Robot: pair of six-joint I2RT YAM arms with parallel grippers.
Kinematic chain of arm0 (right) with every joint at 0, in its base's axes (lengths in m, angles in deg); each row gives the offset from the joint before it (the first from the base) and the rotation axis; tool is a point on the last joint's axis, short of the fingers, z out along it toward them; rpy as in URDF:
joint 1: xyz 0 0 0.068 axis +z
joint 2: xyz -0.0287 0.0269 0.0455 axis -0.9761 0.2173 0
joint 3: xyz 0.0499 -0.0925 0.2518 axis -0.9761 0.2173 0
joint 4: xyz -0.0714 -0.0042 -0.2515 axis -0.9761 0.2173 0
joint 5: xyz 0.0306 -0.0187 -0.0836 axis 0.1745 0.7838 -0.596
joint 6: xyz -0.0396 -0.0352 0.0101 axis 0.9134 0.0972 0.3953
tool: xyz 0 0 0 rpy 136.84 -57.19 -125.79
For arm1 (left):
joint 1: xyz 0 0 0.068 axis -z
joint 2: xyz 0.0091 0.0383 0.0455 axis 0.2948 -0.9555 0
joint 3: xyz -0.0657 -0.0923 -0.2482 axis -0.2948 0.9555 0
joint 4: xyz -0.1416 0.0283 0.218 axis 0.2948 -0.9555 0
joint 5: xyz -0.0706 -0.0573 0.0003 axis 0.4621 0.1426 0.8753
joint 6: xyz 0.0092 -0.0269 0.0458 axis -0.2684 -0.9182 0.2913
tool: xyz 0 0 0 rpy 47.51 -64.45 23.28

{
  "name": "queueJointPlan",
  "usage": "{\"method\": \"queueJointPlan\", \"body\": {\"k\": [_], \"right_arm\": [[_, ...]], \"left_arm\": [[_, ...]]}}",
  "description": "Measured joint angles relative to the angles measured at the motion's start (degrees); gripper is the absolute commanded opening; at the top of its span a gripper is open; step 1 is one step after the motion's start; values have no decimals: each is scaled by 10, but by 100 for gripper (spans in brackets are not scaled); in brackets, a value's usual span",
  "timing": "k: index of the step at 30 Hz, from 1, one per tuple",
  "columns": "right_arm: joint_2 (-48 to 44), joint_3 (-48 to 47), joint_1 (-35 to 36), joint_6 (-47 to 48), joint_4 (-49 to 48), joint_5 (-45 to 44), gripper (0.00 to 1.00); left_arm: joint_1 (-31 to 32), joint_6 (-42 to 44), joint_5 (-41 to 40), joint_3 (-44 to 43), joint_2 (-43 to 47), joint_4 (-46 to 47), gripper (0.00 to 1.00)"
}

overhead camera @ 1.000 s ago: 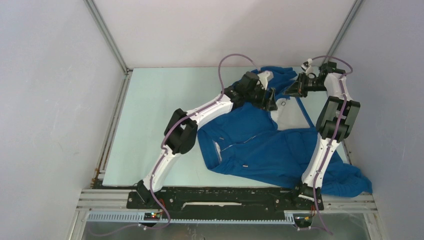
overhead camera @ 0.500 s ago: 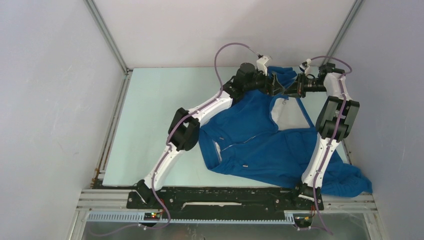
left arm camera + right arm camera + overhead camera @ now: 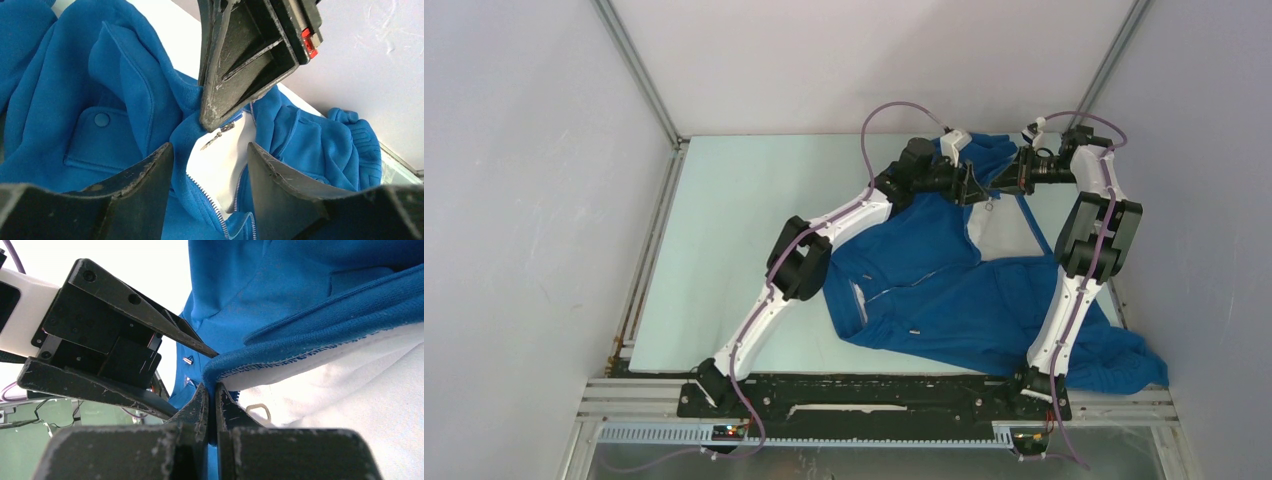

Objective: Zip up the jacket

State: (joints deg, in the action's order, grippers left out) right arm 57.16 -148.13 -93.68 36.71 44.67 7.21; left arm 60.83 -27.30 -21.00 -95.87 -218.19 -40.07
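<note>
The royal-blue jacket [image 3: 944,290] lies spread over the right half of the table, its collar at the far end. The front gapes there, showing pale lining [image 3: 220,167] between two lines of zipper teeth [image 3: 212,202]. My right gripper [image 3: 211,390] is shut on the jacket's blue front edge by the collar, and it fills the top of the left wrist view [image 3: 250,55]. A small metal zipper pull [image 3: 216,136] dangles just under its tip. My left gripper [image 3: 210,150] is open, facing that pull from close by with nothing between its fingers [image 3: 145,175].
One sleeve [image 3: 1124,365] hangs over the table's near right edge by the right arm's base. The pale green tabletop [image 3: 744,240] shows to the left of the jacket. Grey walls with metal corner posts [image 3: 639,75] close in on three sides.
My left gripper shifted a little by the jacket's collar, turned slightly and now sits tip to tip with the right gripper. The right gripper held its grip without moving.
</note>
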Motion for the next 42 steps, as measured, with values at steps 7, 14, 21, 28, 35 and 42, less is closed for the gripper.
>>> {"method": "queueJointPlan", "body": {"k": [7,14,21,28,35,42], "right_arm": [[0,0,1,0,0,2,0],[0,0,5,1,1,7,0],[0,2,7,-1,-10,11,20],[-121,246,-9,-182,-276,13,52],[-228,441,-35,-376,-586,-12,52],[-244,551,-45,-508,-833,-26,58]], "left_arm": [[0,1,-7,-26,-15,-15,53],[1,0,-16,-53,-34,-22,40],[1,-5,-11,-55,-36,-25,1],[-1,-63,0,-53,-37,2,0],[-7,-229,23,-53,-48,115,0],[-11,-314,36,2,-54,185,0]]}}
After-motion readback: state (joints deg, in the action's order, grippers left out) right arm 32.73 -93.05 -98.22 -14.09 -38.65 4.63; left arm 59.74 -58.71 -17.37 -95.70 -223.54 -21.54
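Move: The left hand is open just to the left of the raised zip corner of the jacket, whose edge lies about 1 cm ahead, 1 cm right and 1 cm below it. The zip pull hangs from that corner, about 1 cm back, 4 cm right and 3 cm down. The right hand still pinches the corner; from it the pull is some 2 cm back, 2 cm left and 3 cm below, and the near panel's edge roughly 13 cm straight back, 9 cm lower. The left fingers shut on the jacket's zip corner beside the right fingertips after barely a centimetre's creep; the right hand then lets go, opens to over half and backs off about 3 cm towards its base and slightly right, turning some 20 degrees clockwise beside the zip pull. Keeping its pinch, the left hand lifts about 4 cm, sinks back 2, tips its fingertips up and rolls about 20 degrees. ##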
